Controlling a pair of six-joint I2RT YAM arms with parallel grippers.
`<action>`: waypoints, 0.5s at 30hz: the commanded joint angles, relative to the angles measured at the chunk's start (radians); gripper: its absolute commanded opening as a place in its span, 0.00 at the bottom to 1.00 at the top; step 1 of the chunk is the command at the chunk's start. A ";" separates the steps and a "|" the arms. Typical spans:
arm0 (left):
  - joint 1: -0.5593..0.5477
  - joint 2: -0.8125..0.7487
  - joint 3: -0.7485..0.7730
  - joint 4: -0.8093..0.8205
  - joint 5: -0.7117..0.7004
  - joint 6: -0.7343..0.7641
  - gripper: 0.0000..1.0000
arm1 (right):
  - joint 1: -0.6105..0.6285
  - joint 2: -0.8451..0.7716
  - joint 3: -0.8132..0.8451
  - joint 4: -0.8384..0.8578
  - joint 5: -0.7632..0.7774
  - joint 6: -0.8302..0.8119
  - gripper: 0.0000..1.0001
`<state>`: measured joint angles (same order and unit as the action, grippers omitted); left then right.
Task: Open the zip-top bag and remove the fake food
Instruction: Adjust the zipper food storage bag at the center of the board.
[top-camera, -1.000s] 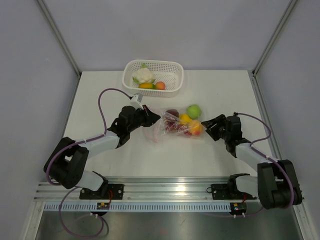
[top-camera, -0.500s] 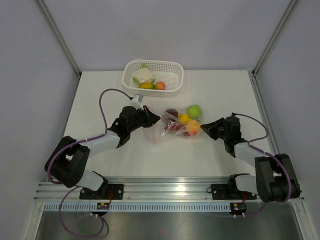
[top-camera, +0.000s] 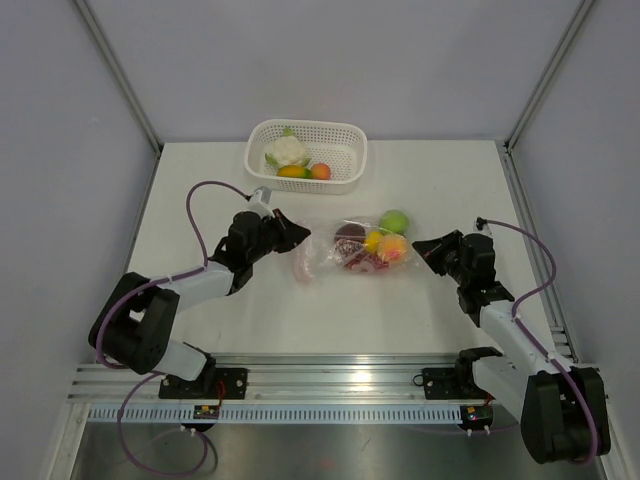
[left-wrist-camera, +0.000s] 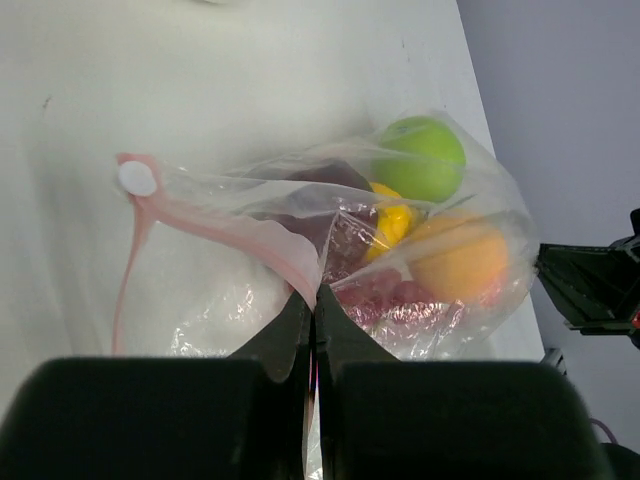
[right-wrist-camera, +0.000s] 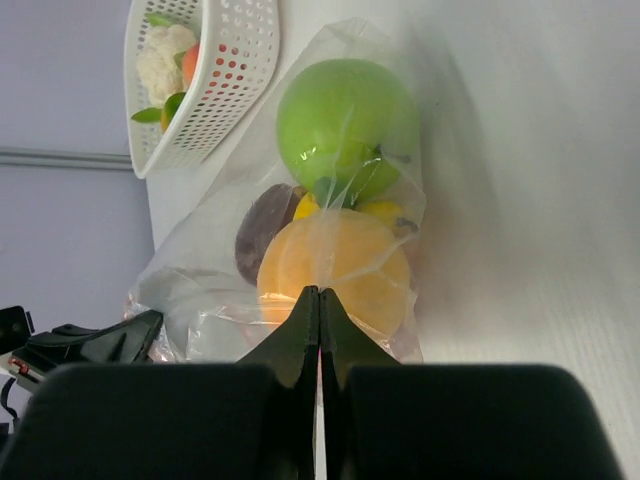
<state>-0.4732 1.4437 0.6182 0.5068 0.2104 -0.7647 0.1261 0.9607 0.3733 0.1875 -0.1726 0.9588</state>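
The clear zip-top bag (top-camera: 325, 258) lies mid-table, stretched between both grippers. Fake food sits inside it: a green apple (left-wrist-camera: 425, 158), an orange piece (left-wrist-camera: 455, 262), a yellow piece (left-wrist-camera: 393, 222) and a dark red piece (right-wrist-camera: 262, 232). My left gripper (left-wrist-camera: 313, 297) is shut on the bag's pink zip strip (left-wrist-camera: 240, 232) at its left end (top-camera: 303, 237). My right gripper (right-wrist-camera: 319, 292) is shut on a fold of the bag's plastic in front of the orange piece, at the bag's right end (top-camera: 418, 245).
A white perforated basket (top-camera: 340, 140) stands at the back of the table, holding a cauliflower (top-camera: 288, 150) and small orange pieces. Grey walls close in the table on the left, right and back.
My right gripper has shut on the bag's right end and risen a little. The left gripper shifted slightly left, still holding the zip strip. The bag is pulled tauter.
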 joint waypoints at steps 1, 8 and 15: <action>0.053 0.004 -0.035 0.134 0.046 -0.062 0.00 | -0.005 -0.025 0.055 -0.098 0.099 -0.057 0.00; 0.084 -0.003 -0.063 0.179 0.079 -0.090 0.00 | -0.005 -0.024 0.049 -0.143 0.159 -0.028 0.00; 0.084 -0.040 -0.043 0.177 0.136 -0.068 0.30 | -0.005 -0.005 0.061 -0.163 0.163 -0.035 0.00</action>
<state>-0.3977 1.4425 0.5621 0.6136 0.3042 -0.8425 0.1253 0.9703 0.3916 0.0338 -0.0574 0.9375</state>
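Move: Both hands hold the bag stretched between them; its middle lies about 12 cm right of the left hand, 1 cm back and 6 cm below. From the right hand that middle is some 12 cm left, level in reach and 6 cm below, with the orange fruit 5 cm left, 1 cm back and 5 cm below, and the green fruit 5 cm left, 5 cm ahead and 5 cm below. Right hand, keeping its pinch, lowers the bag's closed end 3 cm, drifting right; left eases left, then starts opening. ##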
